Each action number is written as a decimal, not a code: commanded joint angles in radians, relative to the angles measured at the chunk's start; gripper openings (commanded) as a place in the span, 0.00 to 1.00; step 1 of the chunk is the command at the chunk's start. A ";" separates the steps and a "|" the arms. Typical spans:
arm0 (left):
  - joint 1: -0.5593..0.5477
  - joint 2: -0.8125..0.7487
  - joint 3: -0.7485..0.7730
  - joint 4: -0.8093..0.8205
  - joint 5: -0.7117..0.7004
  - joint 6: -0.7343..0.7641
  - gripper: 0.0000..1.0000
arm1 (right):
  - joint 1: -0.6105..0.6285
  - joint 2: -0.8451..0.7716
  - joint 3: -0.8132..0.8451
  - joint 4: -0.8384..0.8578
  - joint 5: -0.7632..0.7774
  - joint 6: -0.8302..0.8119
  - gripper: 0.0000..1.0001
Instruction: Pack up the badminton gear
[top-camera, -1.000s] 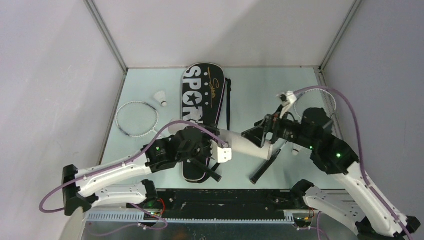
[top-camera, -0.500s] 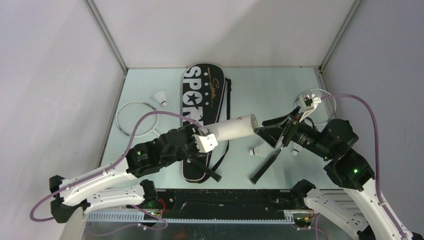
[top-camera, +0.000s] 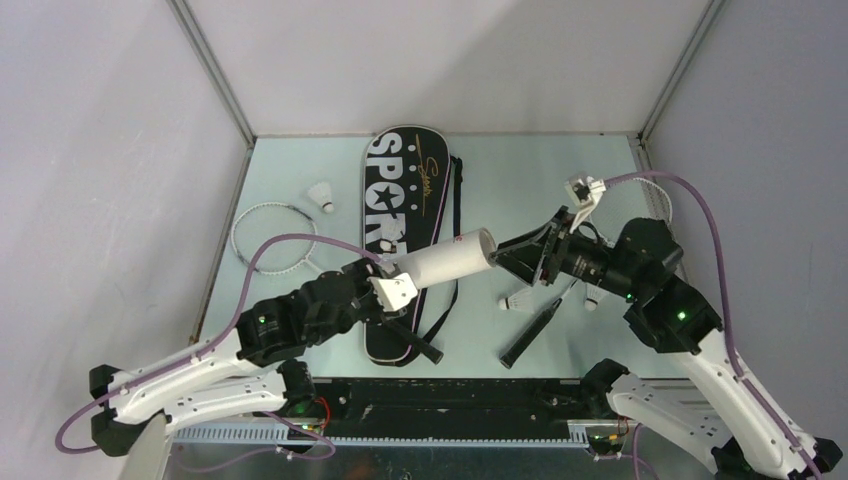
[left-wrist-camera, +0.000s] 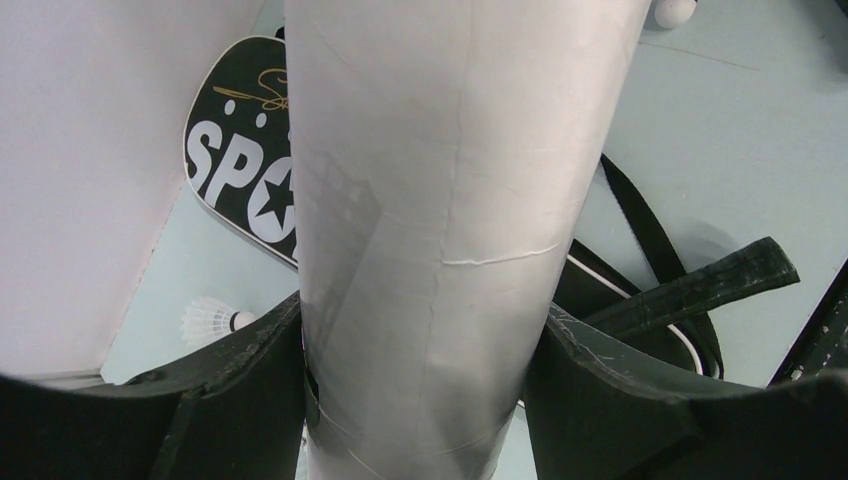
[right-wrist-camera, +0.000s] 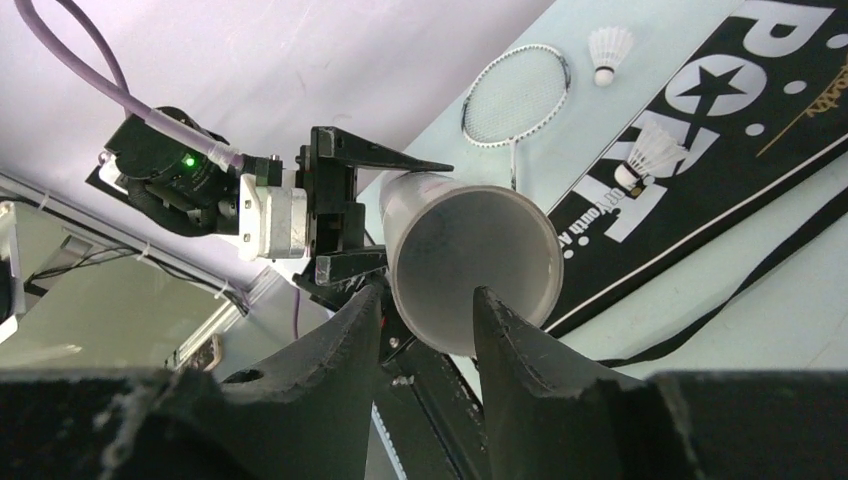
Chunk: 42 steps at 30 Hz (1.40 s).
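Note:
My left gripper (top-camera: 398, 287) (left-wrist-camera: 425, 400) is shut on the lower part of the long white tube (top-camera: 450, 259) (left-wrist-camera: 450, 200) and holds it tilted above the black "SPORT" bag (top-camera: 405, 185) (left-wrist-camera: 245, 180). The tube's open mouth (right-wrist-camera: 470, 265) faces my right gripper (top-camera: 505, 257) (right-wrist-camera: 428, 300), whose jaws stand apart with the rim between them. One shuttlecock (top-camera: 518, 302) lies below that gripper, another (top-camera: 321, 195) at the far left, and a third (right-wrist-camera: 650, 155) lies on the bag. One racket (top-camera: 272, 238) lies left. The other racket's handle (top-camera: 530, 335) lies right.
The right racket's head (top-camera: 645, 185) is partly hidden behind the right arm. A small white piece (top-camera: 592, 302) lies beside its shaft. The bag's black strap (left-wrist-camera: 650, 230) trails on the table. Cage posts and walls close in on the left, the back and the right.
The left arm drew the tube left. The right gripper backed off to the right, then returned to the tube's mouth, its jaws narrowing. A shuttlecock now shows on the table beneath it.

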 joint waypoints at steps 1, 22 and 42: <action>0.002 0.007 0.005 0.051 -0.006 -0.011 0.44 | 0.020 0.035 -0.001 0.093 -0.043 -0.004 0.42; 0.002 -0.051 -0.001 0.021 -0.021 -0.055 0.41 | 0.023 0.064 -0.001 0.147 -0.118 -0.021 0.00; 0.002 -0.108 -0.076 0.030 -0.093 -0.073 0.39 | -0.112 0.070 -0.002 0.135 -0.174 -0.034 0.00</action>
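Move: The clear lid on the tube's raised end is about 3 cm to the left of the right fingertips and 2 cm ahead, about 1 cm lower. From that hand, a shuttlecock lies on the table some 8 cm ahead, 8 cm right and 34 cm down, and a racket handle 12 cm right, about level fore and aft, 35 cm down. From the left hand, gripping the tube, the lid is roughly 17 cm right, 1 cm ahead and 11 cm up. Right fingers go 2.5 cm left, pinch the lid's rim, then draw right and forward; left draws the tube left. ##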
